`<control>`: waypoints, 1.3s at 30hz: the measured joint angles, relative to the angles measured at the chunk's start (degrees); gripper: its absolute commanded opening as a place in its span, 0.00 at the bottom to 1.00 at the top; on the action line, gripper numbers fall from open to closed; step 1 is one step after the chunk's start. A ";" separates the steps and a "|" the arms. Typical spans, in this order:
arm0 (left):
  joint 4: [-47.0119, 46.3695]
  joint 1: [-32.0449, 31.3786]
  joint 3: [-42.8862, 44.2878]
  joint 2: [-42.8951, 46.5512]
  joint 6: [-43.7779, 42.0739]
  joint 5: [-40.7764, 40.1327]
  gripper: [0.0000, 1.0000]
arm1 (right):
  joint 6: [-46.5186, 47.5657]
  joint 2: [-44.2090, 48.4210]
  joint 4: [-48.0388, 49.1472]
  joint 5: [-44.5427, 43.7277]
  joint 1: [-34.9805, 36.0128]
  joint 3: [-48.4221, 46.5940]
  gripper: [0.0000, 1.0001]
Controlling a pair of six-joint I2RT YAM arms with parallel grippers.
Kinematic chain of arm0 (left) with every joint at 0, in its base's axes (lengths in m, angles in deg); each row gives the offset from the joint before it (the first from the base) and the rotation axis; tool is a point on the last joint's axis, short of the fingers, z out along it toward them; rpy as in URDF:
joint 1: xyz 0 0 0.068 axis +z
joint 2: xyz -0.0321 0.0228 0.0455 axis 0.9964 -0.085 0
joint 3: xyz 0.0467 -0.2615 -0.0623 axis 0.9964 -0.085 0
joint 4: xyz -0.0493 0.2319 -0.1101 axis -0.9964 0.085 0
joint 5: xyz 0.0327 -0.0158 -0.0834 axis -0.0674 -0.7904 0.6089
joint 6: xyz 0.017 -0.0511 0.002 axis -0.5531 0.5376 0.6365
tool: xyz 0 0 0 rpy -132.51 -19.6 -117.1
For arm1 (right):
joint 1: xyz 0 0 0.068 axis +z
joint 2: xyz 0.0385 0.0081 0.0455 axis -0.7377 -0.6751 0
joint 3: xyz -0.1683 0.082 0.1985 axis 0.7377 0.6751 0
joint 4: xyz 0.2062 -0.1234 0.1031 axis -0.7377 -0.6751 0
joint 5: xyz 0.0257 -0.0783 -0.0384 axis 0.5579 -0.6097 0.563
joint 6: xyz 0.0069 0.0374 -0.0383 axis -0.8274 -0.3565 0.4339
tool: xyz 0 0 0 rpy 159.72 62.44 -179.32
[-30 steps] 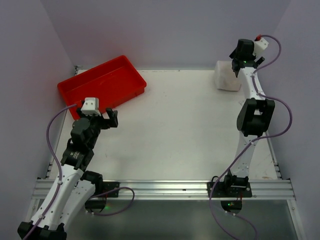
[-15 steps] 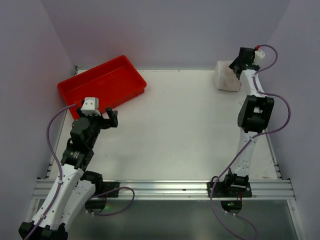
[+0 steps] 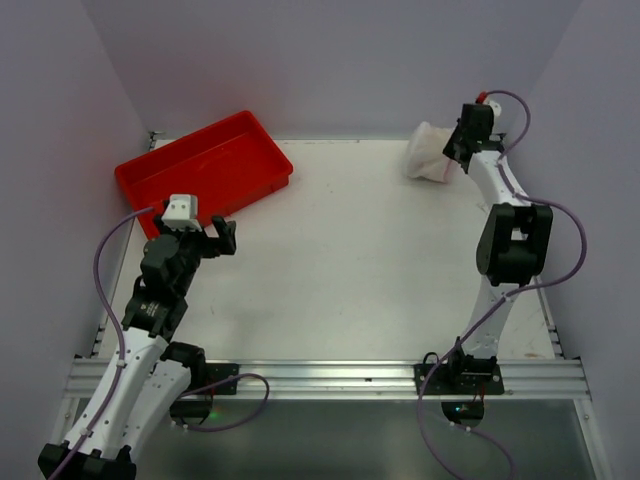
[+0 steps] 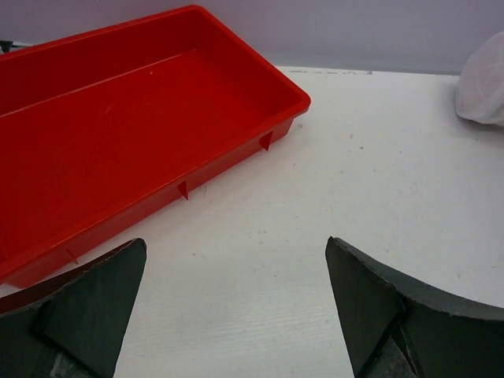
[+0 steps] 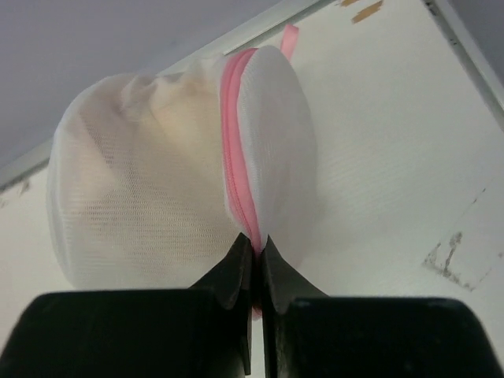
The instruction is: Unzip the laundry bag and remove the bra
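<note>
The laundry bag, a white mesh pouch with a pink zipper rim, lies at the far right of the table. In the right wrist view the bag fills the middle, its pink zipper closed and running straight down into my right gripper, which is shut on the zipper rim. A beige-peach shade of the bra shows through the mesh. In the top view the right gripper sits at the bag's right side. My left gripper hangs open over bare table, far from the bag.
A red plastic tray stands at the back left, just beyond the left gripper; its near wall crosses the left wrist view. The back wall runs close behind the bag, and the table's right edge lies beside it.
The right gripper has shut on the bag's pink zipper rim and shifted left, dragging the bag left with it. The left arm has not moved.
</note>
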State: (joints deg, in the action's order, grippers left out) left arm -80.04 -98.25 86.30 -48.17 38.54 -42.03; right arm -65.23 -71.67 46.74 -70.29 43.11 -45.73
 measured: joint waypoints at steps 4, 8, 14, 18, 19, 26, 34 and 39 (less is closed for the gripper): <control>0.00 -0.02 0.00 -0.15 0.52 0.57 1.00 | 6.49 12.98 2.60 -3.04 8.96 13.09 0.00; 1.11 -0.04 1.49 -1.84 2.75 1.92 1.00 | 12.59 25.75 4.31 -6.71 20.76 22.97 0.00; 4.11 -0.07 6.03 -3.67 8.44 6.25 1.00 | 18.40 41.97 7.96 -15.78 30.25 36.96 0.00; 6.75 -0.07 6.45 -2.89 11.89 8.66 1.00 | 21.75 48.26 12.09 -24.63 40.83 47.50 0.00; 7.87 -0.09 6.45 -2.60 12.66 9.22 1.00 | 22.69 48.57 13.03 -26.67 44.26 50.05 0.00; 13.99 -0.07 4.74 2.67 17.59 11.63 1.00 | 18.71 43.82 8.48 -34.86 64.92 56.87 0.09; 18.91 -0.09 3.65 5.31 20.35 12.90 1.00 | 8.33 34.38 -3.45 -26.77 80.43 45.83 0.39; 20.28 -0.09 4.39 0.70 20.13 13.97 1.00 | 6.03 34.64 -5.14 -21.81 82.03 42.12 0.58</control>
State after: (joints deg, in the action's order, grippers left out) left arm -59.76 -98.34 90.69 -47.48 58.67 -28.06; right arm -59.20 -37.03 41.60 -92.11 125.14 -3.61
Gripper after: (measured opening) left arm 0.997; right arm 0.531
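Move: The laundry bag is already pinched by its zip edge in the right hand, its middle about 7 cm left of that hand, 3 ahead and 6 below. Its destination is bare table, some 41 cm back and 41 cm left of the right hand. From the left hand the bag lies roughly 34 cm ahead, 57 cm right and 15 lower; the red bin's middle is about 25 cm ahead and 8 left, 20 below. Keeping its pinch on the bag's zip edge, the right hand swings the bag back and left across the table, some 40 cm each way, arching up about 10 cm and then down. It turns counter-clockwise by about 70 degrees, and lets go as the fingers part to half open. The left hand, wide open, eases back and right about 5 cm, sinks slightly and tips down towards the set-down spot. ##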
